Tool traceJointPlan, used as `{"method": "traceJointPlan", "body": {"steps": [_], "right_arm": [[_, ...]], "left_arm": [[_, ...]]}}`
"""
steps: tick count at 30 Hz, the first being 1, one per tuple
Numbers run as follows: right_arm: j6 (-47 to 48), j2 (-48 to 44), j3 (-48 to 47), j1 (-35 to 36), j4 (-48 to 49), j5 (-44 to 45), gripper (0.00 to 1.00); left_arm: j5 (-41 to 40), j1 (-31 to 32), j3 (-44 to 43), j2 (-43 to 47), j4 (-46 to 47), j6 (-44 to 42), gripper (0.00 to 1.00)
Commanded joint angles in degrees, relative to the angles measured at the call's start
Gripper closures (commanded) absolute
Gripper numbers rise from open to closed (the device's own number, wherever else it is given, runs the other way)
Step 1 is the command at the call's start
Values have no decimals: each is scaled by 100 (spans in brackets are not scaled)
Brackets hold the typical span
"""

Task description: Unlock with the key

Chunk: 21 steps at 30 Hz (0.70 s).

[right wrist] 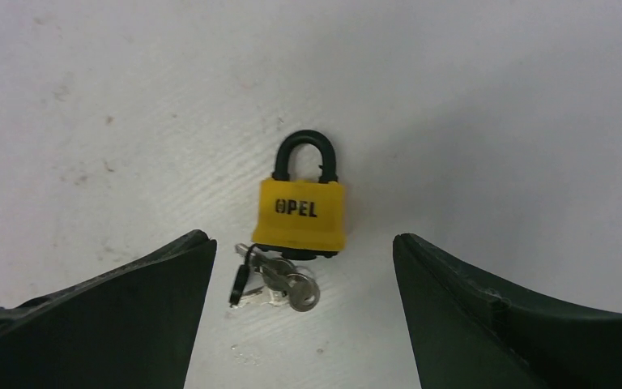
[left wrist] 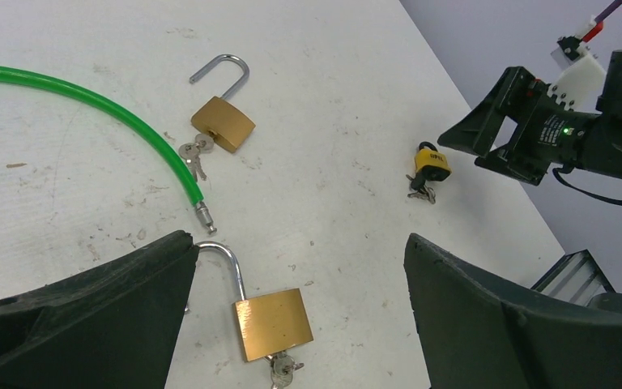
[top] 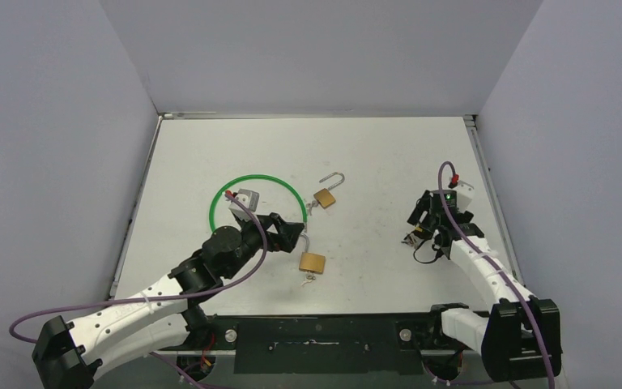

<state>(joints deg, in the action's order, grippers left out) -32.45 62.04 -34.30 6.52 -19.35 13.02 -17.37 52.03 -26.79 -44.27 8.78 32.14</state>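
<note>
A yellow padlock (right wrist: 301, 211) marked OPEL, with a black shackle down in its body, lies on the white table. A bunch of keys (right wrist: 279, 285) hangs from its underside. My right gripper (right wrist: 301, 239) stands open just above it, one finger on each side of the keys, touching nothing. From above, this lock (top: 411, 237) sits at the tip of the right gripper (top: 415, 227). My left gripper (top: 291, 233) is open and empty over a brass padlock (left wrist: 274, 322) whose shackle is swung open and whose keys (left wrist: 285, 371) are in it.
A second brass padlock (left wrist: 223, 123) with an open shackle and keys lies farther out. A green cable (left wrist: 89, 97) curves past it and ends in a metal tip (left wrist: 204, 215) near my left finger. Grey walls enclose the table (top: 372, 154).
</note>
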Motion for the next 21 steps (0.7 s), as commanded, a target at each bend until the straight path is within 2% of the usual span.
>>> {"method": "traceJointPlan", "body": {"steps": [1, 7, 11, 16, 19, 21], "right_arm": [[-60, 307, 194, -415, 313, -445, 18], [-95, 960, 112, -529, 698, -722, 20], [-74, 1265, 53, -537, 877, -782, 25], [70, 1394, 1, -534, 1014, -789, 41], [210, 1451, -5, -497, 1116, -909, 44], [290, 1496, -8, -428, 1180, -1028, 51]], "left_arm": [[64, -26, -157, -98, 219, -30, 3], [176, -34, -61, -217, 388, 111, 3], [189, -38, -20, -240, 431, 152, 3], [174, -52, -22, -249, 436, 143, 3], [147, -46, -19, -285, 462, 66, 3], [79, -49, -47, -313, 420, 33, 3]]}}
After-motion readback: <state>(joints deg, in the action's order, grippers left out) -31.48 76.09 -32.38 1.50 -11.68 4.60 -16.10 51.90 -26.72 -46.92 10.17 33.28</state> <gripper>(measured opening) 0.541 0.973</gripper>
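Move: Below the open right hand lies the yellow padlock, roughly 7 cm down, about 1 cm farther ahead and level with the hand sideways. The padlock's keys lie bunched at its near-left end, about 2 cm back and 3 cm left of the hand, at the same depth. From the left hand the yellow padlock is some 45 cm to the right, about 6 cm ahead and 20 cm lower. Sinking about 6 cm onto the yellow padlock, quickly at first and then easing off, the right hand tips its fingers some 10 degrees further down and drifts back a centimetre before coming forward again. Low over the table, the fingers close from wide to around half open, until they meet both sides of the yellow body, shackle and keys left outside them. ##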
